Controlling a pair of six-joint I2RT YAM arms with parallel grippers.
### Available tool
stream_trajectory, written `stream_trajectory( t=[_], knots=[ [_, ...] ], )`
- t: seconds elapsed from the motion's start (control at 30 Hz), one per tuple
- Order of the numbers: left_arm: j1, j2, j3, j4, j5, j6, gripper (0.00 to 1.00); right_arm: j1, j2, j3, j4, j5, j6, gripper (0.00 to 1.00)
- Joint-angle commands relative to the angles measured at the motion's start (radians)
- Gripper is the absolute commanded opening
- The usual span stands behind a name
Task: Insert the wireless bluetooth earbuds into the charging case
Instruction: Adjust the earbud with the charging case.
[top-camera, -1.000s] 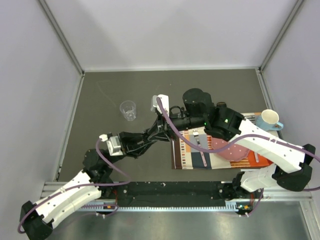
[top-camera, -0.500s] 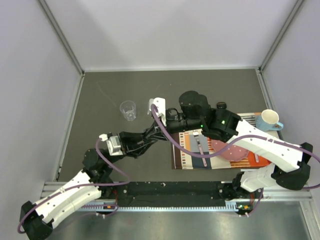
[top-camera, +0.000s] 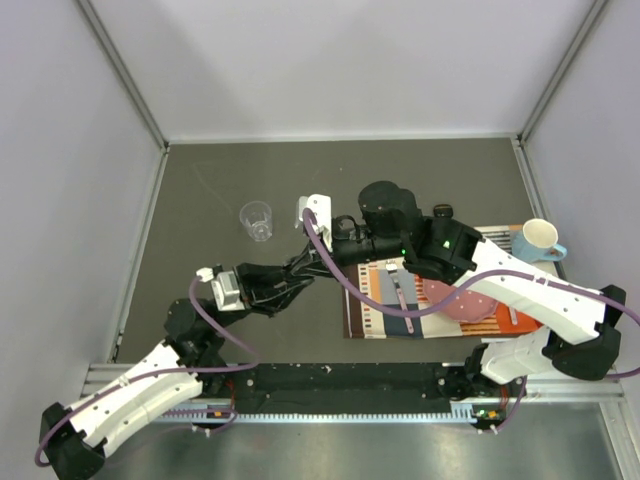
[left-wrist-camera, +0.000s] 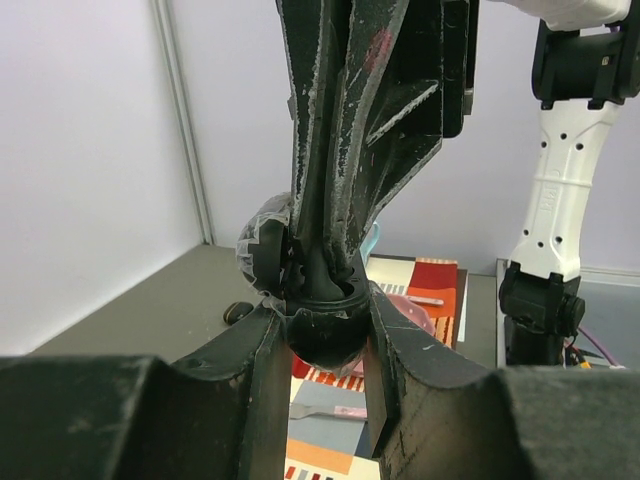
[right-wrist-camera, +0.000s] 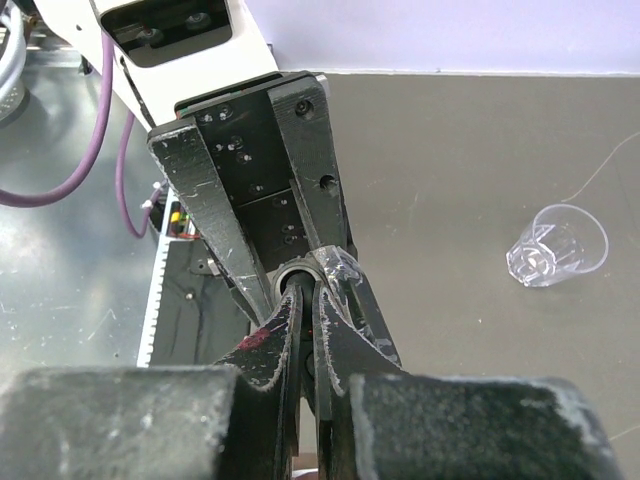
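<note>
My left gripper (top-camera: 303, 273) is shut on the round black charging case (left-wrist-camera: 322, 340), holding it up above the table with its opening upward. The case's rim (right-wrist-camera: 288, 272) shows between the left fingers (right-wrist-camera: 205, 200). A clear glossy flap (left-wrist-camera: 262, 240) stands at its far side. My right gripper (right-wrist-camera: 308, 287) comes down from above, shut, with its tips inside the opening (left-wrist-camera: 320, 275). What lies between those tips is hidden. One small black earbud (left-wrist-camera: 238, 312) lies on the grey table beyond the case.
A clear plastic cup (top-camera: 257, 220) stands left of the grippers and also shows in the right wrist view as the cup (right-wrist-camera: 557, 247). To the right lie a striped placemat (top-camera: 372, 318), a pink plate (top-camera: 470, 300), a pink utensil (top-camera: 401, 291) and a light blue mug (top-camera: 541, 238).
The right gripper's fingers have closed together at the case opening. The right arm shifted slightly left early on, then held. The left arm has stayed still with the case.
</note>
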Motion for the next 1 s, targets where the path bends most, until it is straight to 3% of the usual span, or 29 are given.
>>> stream_trajectory(
  t=[0.0,0.63,0.7,0.73,0.97],
  knots=[
    [-0.001,-0.020,0.009,0.141,-0.077,-0.029,0.00,0.015,0.002,0.020,-0.032,-0.042,-0.013,0.00],
    [-0.001,0.017,0.024,0.244,-0.112,-0.071,0.00,0.054,0.002,-0.022,-0.067,0.036,-0.082,0.01],
    [-0.001,0.016,0.024,0.235,-0.112,-0.066,0.00,0.054,0.000,-0.020,-0.067,0.044,-0.083,0.10],
    [-0.001,0.014,0.024,0.230,-0.112,-0.065,0.00,0.054,-0.001,-0.020,-0.066,0.048,-0.083,0.19],
    [-0.001,-0.001,0.033,0.163,-0.100,-0.035,0.00,0.054,-0.010,0.000,-0.066,0.068,-0.082,0.29]
  ],
)
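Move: The earbud is in its place at the free end of the open charging case, right at my right hand's shut fingertips: about 1 cm to the left and 1 cm below. My left hand holds the case, so from there the earbud is about 2 cm to the right and 1 cm up. From my right hand the glass stands some 24 cm ahead, 11 cm left and 28 cm below; the fork lies about 8 cm ahead, 21 cm right and 33 cm below. Keeping its grip on the case, my left hand eases up about 1 cm and slightly forward, its fingertips tipping up a little. My right hand keeps its shut tips on the earbud, riding up roughly half a centimetre and rolling some 5 degrees so its forward side lifts; then I open those fingers about a quarter and sink back slightly, freeing the earbud. ##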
